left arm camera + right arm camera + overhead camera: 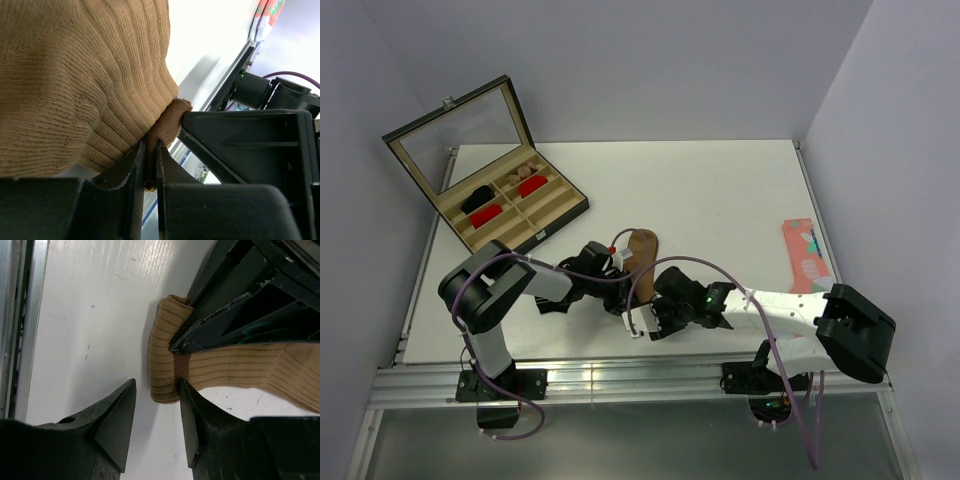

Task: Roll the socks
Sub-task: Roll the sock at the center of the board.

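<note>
The tan-brown sock (642,250) lies on the white table (720,190), its near end folded over between the two arms. My left gripper (620,292) is shut on a pinch of that ribbed fabric (75,75), which shows squeezed between the tips of the left gripper (151,144). My right gripper (157,385) stands open around the folded end (162,357). Its right finger (192,405) touches the sock and its left finger (122,410) stands apart from it. The left arm's black fingers (225,310) press on the sock just beyond.
An open display box (558,218) sits at the back left with red bundles (530,186) and a dark one (478,198) in its compartments, its lid (460,125) raised. A coral-pink patterned sock (803,255) lies at the right edge. The metal rail (620,378) runs along the near edge.
</note>
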Controlling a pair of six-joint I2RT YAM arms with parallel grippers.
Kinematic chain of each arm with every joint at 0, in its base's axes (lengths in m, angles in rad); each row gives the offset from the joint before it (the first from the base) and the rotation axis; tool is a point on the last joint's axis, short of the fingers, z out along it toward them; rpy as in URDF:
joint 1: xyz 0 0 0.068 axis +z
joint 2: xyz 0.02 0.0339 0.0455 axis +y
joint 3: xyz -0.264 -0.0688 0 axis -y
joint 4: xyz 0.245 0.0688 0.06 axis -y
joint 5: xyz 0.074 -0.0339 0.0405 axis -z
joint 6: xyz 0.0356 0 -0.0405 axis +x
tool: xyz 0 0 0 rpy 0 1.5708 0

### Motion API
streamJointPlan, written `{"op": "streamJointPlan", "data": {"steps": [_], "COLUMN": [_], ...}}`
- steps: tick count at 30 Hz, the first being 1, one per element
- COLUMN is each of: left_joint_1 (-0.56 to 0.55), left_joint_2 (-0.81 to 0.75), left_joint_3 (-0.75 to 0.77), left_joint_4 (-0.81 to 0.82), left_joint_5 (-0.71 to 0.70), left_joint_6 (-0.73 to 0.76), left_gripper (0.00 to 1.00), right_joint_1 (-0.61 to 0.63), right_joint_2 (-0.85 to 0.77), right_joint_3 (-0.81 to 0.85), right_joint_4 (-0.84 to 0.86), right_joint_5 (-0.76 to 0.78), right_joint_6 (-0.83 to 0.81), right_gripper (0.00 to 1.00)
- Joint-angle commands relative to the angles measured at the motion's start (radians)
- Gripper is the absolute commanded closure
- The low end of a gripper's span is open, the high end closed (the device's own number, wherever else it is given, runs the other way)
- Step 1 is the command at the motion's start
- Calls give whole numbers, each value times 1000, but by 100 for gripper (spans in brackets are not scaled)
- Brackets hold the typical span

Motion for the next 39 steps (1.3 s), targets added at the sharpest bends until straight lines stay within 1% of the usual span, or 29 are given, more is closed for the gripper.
{"op": "streamJointPlan", "data": {"steps": [1,11,13,14,15,16,18,20,21,25,26,29,35,36,39], "left_joint_1": [0,4,4,4,4,4,4,4,4,4,4,3,1,1,0], "left_joint_2": [43,26,18,15,12,6,-5,-34,-46,-127,-140,-187,-263,-273,-339], "left_joint_3": [-28,-30,-31,-31,-34,-40,-48,-60,-64,-91,-97,-125,-186,-203,-249], "left_joint_4": [-140,-136,-134,-133,-123,-116,-107,-91,-91,-59,-50,-5,64,70,107], "left_joint_5": [-67,-56,-58,-58,-58,-58,-64,-88,-102,-182,-220,-286,-398,-436,-502], "left_joint_6": [68,63,60,54,50,45,34,19,14,-4,-4,-21,-35,-36,-35], "left_gripper": [100,100,99,95,92,90,84,77,75,68,66,63,62,62,62], "right_joint_1": [19,31,33,31,31,31,30,28,25,10,5,-10,-44,-49,-76], "right_joint_2": [19,97,105,117,125,131,143,154,159,186,197,229,281,286,312], "right_joint_3": [-11,27,39,48,54,61,79,103,111,156,171,203,255,260,286], "right_joint_4": [62,61,55,47,39,32,2,-42,-59,-136,-162,-215,-301,-309,-344], "right_joint_5": [42,77,79,80,80,76,65,37,27,-27,-44,-62,-130,-138,-173], "right_joint_6": [-7,2,12,16,20,26,34,40,43,54,54,57,54,55,52], "right_gripper": [53,55,59,62,66,68,75,79,81,82,81,81,82,82,82]}}
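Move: The folded end of the brown sock lies about 3 cm left of the right hand, 1 cm ahead and 2 cm below it. The left fingers already pinch that fold, its middle about 1 cm back from their pads. From the right hand, the sock's toe end is roughly 17 cm ahead and 3 cm left, on the table. The striped sock lies about 20 cm left and 7 cm ahead. The brown sock's fold is handed over: the right hand eases some 2 cm left, also a little forward and down onto its right edge, and closes its half-open fingers to pinch it, tipping about 15 degrees. The left hand holds still until that grip shuts, then opens partway, lets go and draws off about 4 cm left and 2.5 cm forward, turning counter-clockwise. ##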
